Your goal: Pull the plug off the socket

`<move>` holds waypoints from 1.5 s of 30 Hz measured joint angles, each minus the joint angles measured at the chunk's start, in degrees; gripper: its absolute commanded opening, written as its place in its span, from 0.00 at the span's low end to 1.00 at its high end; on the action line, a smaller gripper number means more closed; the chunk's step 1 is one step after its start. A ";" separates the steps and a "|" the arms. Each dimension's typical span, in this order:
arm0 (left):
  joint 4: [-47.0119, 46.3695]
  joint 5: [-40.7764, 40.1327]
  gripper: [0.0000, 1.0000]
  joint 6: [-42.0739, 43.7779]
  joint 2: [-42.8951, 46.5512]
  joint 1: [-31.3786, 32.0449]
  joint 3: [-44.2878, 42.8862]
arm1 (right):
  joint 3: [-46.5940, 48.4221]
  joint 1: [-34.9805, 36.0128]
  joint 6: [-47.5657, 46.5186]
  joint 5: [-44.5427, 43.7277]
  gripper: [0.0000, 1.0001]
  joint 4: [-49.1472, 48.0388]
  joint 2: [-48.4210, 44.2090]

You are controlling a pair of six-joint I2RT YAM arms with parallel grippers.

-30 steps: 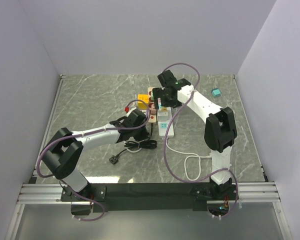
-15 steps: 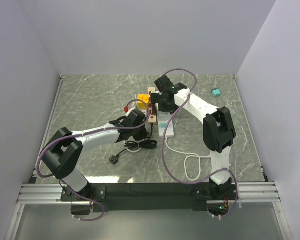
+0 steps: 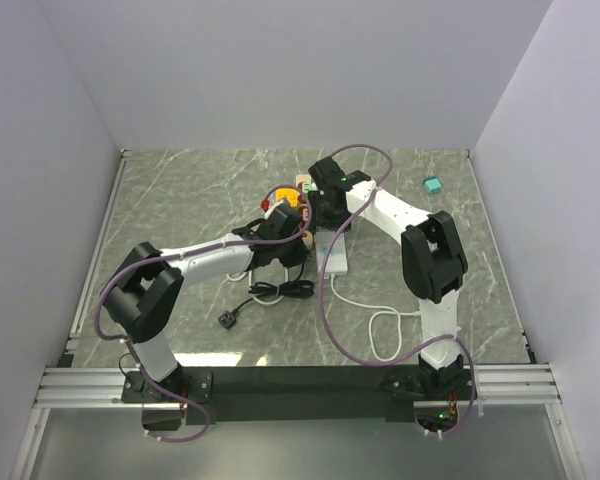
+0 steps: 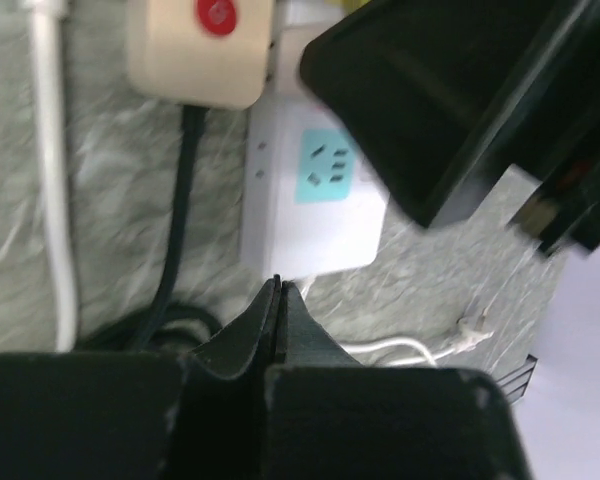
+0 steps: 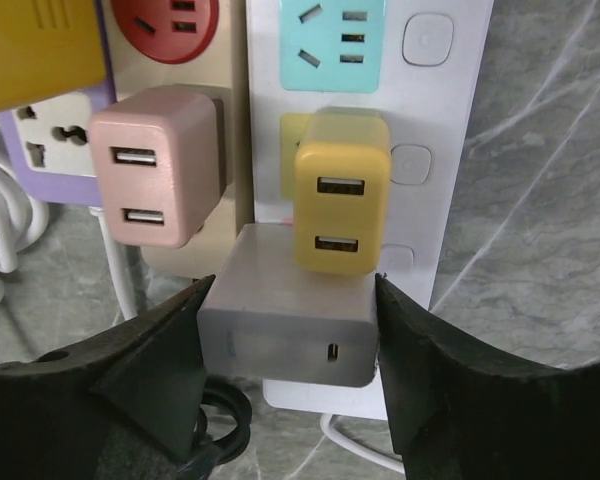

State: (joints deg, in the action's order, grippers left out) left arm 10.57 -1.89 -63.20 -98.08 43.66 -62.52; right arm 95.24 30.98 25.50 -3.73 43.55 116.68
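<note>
A white block plug (image 5: 280, 330) sits in the white power strip (image 5: 435, 130), just below a yellow USB plug (image 5: 340, 205). My right gripper (image 5: 292, 290) straddles the white plug, with both fingers pressed against its sides. In the top view the right gripper (image 3: 325, 215) hangs over the strip (image 3: 336, 262). My left gripper (image 4: 278, 285) is shut and empty, its tips at the near end of the white strip (image 4: 315, 220), beside the teal socket (image 4: 325, 172). In the top view the left gripper (image 3: 310, 262) lies left of that end.
A pink USB plug (image 5: 150, 180) sits in a beige strip (image 5: 230, 60) alongside. A coiled black cable (image 3: 280, 290) with a loose black plug (image 3: 230, 318) lies near the left arm. A white cord (image 3: 385, 325) loops at front right. A small teal block (image 3: 433, 184) stands at back right.
The right gripper came down over the strip and closed from wide open onto the white plug. The left arm swung further in toward the strip's near end, still shut.
</note>
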 measured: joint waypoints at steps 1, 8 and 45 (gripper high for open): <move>-0.42 0.31 0.00 0.00 -0.94 -0.13 -0.76 | -0.11 0.00 0.22 0.07 0.63 -0.02 0.28; -5.27 3.98 0.00 -1.29 -8.07 -0.87 -2.71 | -0.09 0.00 0.79 0.09 0.12 -0.17 0.39; -19.17 8.17 0.00 -6.47 -9.40 1.11 0.04 | 0.07 -0.37 5.38 0.66 0.00 0.04 0.42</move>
State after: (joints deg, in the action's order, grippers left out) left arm -8.60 6.28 -69.67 -107.48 44.77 -62.48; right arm 95.31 30.61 30.87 -3.07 43.59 117.10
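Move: The right hand's open fingers already straddle the grey plug, its middle about 1 cm below them; the yellow plug stands some 3 cm ahead and 1 cm to the right, the pink plug 4 cm ahead and 5 cm left. From the shut left hand, the white strip's near end is 1 cm ahead, 5 cm right and 5 cm below, the beige strip's near end 4 cm straight ahead and 5 cm below. The right fingers tighten firmly on the grey plug's two sides, staying in place and twisting about 5 degrees clockwise. The shut left hand sinks some 3.5 cm and goes right beside the white strip's near end, pauses low, then rises and swings right over it, about 6 cm right in all, ending low with its fingertips seeming to rest on the strip and its left side rolled down some 15 degrees. ##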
